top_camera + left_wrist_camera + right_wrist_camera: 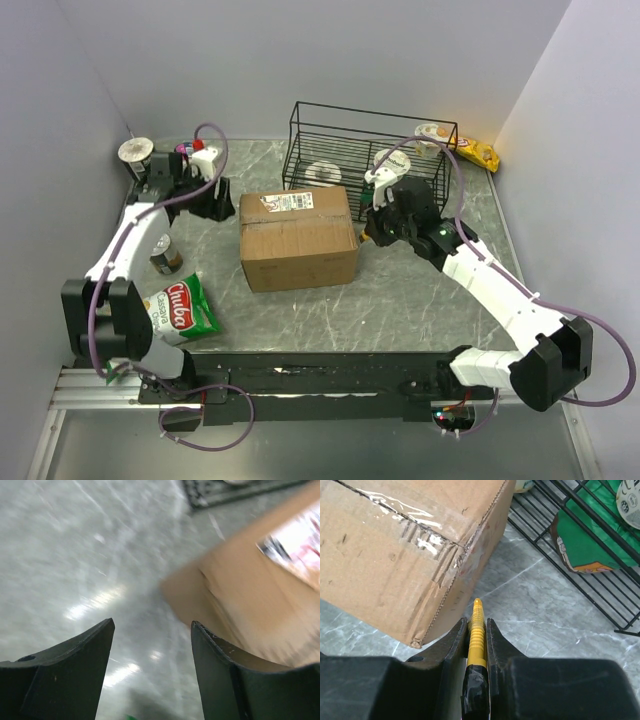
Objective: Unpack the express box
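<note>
The express box (298, 240), a brown carton with a taped seam and a white label on top, stands shut in the middle of the table. My right gripper (373, 229) is just off its right side, shut on a ribbed yellow tool with a black handle (476, 630). The tool's tip points at the table beside the box's lower corner (420, 640). My left gripper (214, 200) hangs open at the box's back left. Only table shows between its fingers (80, 670), and the blurred box (250, 595) lies to their right.
A black wire basket (300, 150) stands behind the box with a green packet (585, 545) inside. A green Chuba bag (182, 306) and a can (165, 255) lie front left. A cup (135, 152) stands back left and a yellow packet (479, 153) back right.
</note>
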Available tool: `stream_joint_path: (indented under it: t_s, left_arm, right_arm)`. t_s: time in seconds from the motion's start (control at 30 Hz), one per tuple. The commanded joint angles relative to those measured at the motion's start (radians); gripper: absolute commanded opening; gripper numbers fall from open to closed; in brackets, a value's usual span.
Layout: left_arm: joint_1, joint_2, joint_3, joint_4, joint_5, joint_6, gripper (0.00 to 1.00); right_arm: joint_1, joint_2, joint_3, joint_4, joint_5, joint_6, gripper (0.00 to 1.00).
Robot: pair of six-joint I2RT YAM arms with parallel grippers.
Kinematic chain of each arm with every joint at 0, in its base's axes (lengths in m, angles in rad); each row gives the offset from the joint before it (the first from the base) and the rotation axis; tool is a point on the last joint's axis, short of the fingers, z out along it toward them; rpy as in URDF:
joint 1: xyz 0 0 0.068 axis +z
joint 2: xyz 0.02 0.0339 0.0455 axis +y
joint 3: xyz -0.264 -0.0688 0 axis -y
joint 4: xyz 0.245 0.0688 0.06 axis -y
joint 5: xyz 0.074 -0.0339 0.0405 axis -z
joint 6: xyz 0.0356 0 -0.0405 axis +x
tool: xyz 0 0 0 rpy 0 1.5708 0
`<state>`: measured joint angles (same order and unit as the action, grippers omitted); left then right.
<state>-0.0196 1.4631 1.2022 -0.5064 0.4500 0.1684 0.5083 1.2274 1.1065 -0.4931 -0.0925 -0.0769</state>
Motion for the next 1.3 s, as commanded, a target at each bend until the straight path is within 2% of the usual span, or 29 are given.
stream_joint_path:
  t_s: [0.0, 0.13, 0.27, 0.4, 0.53, 0.67, 0.73, 0.9, 1.03, 1.13, 1.27]
  left_arm:
    - [0.017, 0.110, 0.193, -0.065, -0.085, 0.126, 0.69]
    - [0.044, 0.184, 0.281, -0.124, -0.045, 0.105, 0.67]
    - [0.029, 0.189, 0.220, 0.044, 0.033, 0.008, 0.68]
    - [-0.009, 0.275, 0.293, 0.085, 0.104, -0.023, 0.67]
    - [-0.026, 0.341, 0.349, 0.098, 0.124, -0.020, 0.67]
    - [-0.026, 0.385, 0.372, 0.065, 0.139, 0.032, 0.66]
    - [-0.028, 0.381, 0.361, 0.048, 0.190, 0.051, 0.65]
    - [-0.036, 0.290, 0.264, -0.023, 0.352, 0.097, 0.65]
    - [-0.078, 0.166, 0.136, -0.053, 0.388, 0.123, 0.64]
    - [-0.108, 0.012, 0.031, -0.102, 0.418, 0.173, 0.64]
    - [-0.160, -0.128, -0.119, -0.158, 0.463, 0.258, 0.65]
  right_arm:
    - [0.006, -0.029, -0.043, 0.054, -0.016, -0.015, 0.00]
    - [0.010, -0.039, -0.063, 0.062, -0.023, -0.026, 0.00]
    - [0.012, -0.057, -0.062, 0.027, -0.021, -0.029, 0.00]
    - [0.027, -0.092, -0.079, -0.071, -0.024, -0.027, 0.00]
    - [0.059, -0.163, -0.146, -0.133, -0.045, -0.027, 0.00]
    - [0.075, -0.184, -0.194, -0.142, -0.125, -0.027, 0.00]
    - [0.081, -0.171, -0.189, -0.124, -0.193, -0.038, 0.00]
    - [0.088, -0.083, -0.119, -0.024, -0.162, -0.067, 0.00]
    - [0.087, -0.013, -0.054, 0.017, -0.080, -0.112, 0.00]
    - [0.084, 0.032, -0.007, 0.034, -0.035, -0.149, 0.00]
    - [0.088, 0.084, 0.041, 0.051, -0.056, -0.150, 0.00]
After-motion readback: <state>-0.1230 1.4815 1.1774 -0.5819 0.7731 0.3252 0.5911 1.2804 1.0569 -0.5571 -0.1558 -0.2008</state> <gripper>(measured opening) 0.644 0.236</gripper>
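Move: The left gripper is empty, with the box's middle about 19 cm to its right, 5 cm back and 9 cm lower. The can stands some 20 cm to this hand's left and 8 cm back; the Chuba bag lies about 17 cm left and 22 cm back. The right gripper holds the yellow cutter just off the box's right end, the box's middle about 20 cm left, 3 cm ahead and 12 cm below. From it, the wire rack is roughly 18 cm straight ahead and 14 cm lower. Take the open left gripper forward about 9 cm around the box's far-left corner, easing right, then sweep it back some 14 cm and further right, turning clockwise, its right finger against the label side. Bring the right gripper back and down beside the box's right end, then forward about 5 cm against the box, still gripping the cutter. ##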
